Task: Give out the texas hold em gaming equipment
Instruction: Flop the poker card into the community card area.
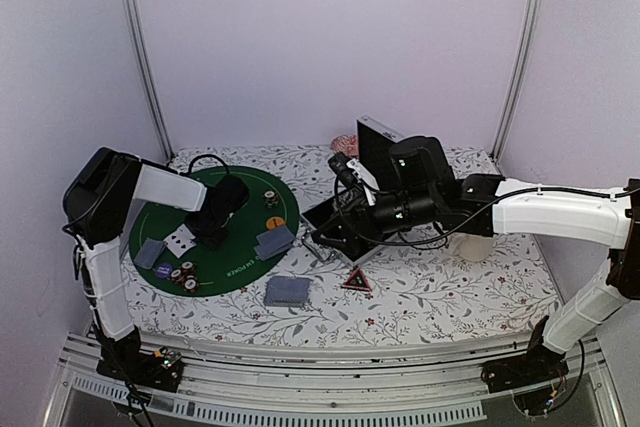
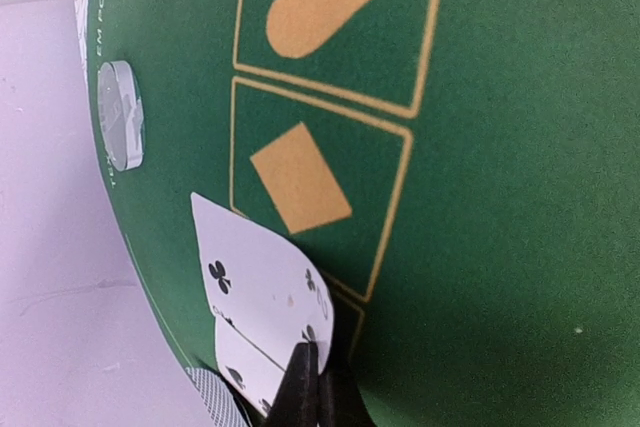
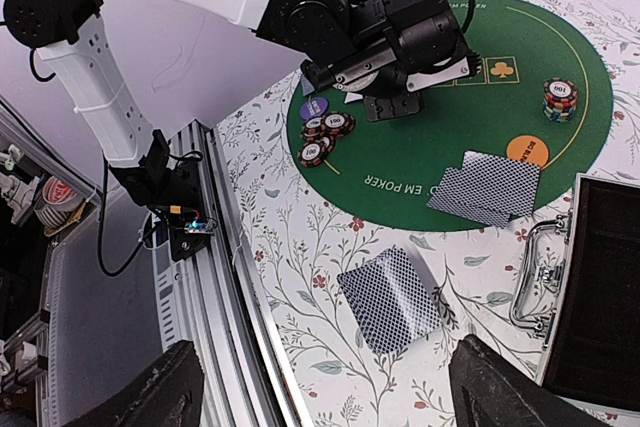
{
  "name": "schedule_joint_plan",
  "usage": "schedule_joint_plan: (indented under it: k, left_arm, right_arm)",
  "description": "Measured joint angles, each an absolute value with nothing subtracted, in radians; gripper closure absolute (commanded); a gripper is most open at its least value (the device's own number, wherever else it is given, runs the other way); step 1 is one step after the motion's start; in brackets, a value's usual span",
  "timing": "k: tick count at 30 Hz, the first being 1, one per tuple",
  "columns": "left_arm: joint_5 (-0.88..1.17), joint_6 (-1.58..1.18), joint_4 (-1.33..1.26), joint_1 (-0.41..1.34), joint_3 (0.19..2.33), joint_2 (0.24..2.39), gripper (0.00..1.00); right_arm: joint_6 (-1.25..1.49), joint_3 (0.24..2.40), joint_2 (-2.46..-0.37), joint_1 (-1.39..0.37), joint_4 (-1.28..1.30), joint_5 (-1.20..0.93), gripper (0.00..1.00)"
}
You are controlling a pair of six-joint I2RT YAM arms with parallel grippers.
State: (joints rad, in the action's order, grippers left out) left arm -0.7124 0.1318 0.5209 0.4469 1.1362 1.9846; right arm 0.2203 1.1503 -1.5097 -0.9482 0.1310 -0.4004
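On the green poker mat (image 1: 240, 259), my left gripper (image 2: 312, 387) is shut on the edge of a face-up club playing card (image 2: 255, 267), which bows up off the felt. A second face-up card (image 2: 240, 362) lies under it. From above, the left gripper (image 1: 213, 227) stands mid-mat. Loose poker chips (image 1: 181, 275) and two grey-backed cards (image 1: 150, 252) lie at the mat's left rim. A chip stack (image 1: 270, 197), the orange button (image 1: 275, 220) and more grey-backed cards (image 1: 275, 242) are at its right. The deck (image 3: 390, 297) lies on the cloth below my open, empty right gripper (image 3: 325, 347).
The open silver case (image 1: 335, 219) stands just right of the mat, under my right arm. A cream mug (image 1: 472, 245) is behind that arm. A red triangular marker (image 1: 355, 282) lies on the floral cloth near the deck. The metal rail (image 3: 215, 277) runs along the table's near edge.
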Motion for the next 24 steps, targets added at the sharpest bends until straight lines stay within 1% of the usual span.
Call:
schedule_joint_plan:
  k: [11,12,15,16,19,24]
  left_arm:
    - [-0.661,0.115,0.561,0.456,1.127,1.951,1.00]
    - [-0.658,0.115,0.565,0.458,1.127,1.950,0.98]
    - [-0.652,0.113,0.569,0.461,1.127,1.947,0.83]
    - [-0.650,0.111,0.572,0.462,1.127,1.947,0.81]
    - [-0.652,0.104,0.575,0.463,1.127,1.943,0.73]
    - [-0.648,0.093,0.596,0.463,1.135,1.937,0.66]
  right_arm:
    - [0.220,1.150,-1.510,-0.948,0.131,-0.401,0.12]
    - [0.220,1.150,-1.510,-0.948,0.131,-0.401,0.12]
    - [0.220,1.150,-1.510,-0.948,0.131,-0.400,0.12]
    - [0.220,1.150,-1.510,-0.948,0.131,-0.401,0.12]
    - [0.220,1.150,-1.510,-0.948,0.131,-0.401,0.12]
    - [0.220,1.150,-1.510,-0.948,0.131,-0.401,0.12]
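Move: The left gripper already pinches the two of clubs by its back-right end, right at the felt. The card's place in the community row is centred about 2 cm ahead and 2 cm left of the hand, some 1 cm lower. The card already laid face up is about 2 cm back and 5 cm left, and the printed diamond 6 cm ahead and 1 cm right. From the idle right hand, that place lies roughly 19 cm ahead, 33 cm left and 24 cm down. Draw the left gripper back and a little to the right, close to 2 cm in all, staying low over the felt, so the pinched two of clubs slides clear of the diamond slot. Then stop there and open the fingers to about a third, letting go of the card with barely any lift. ##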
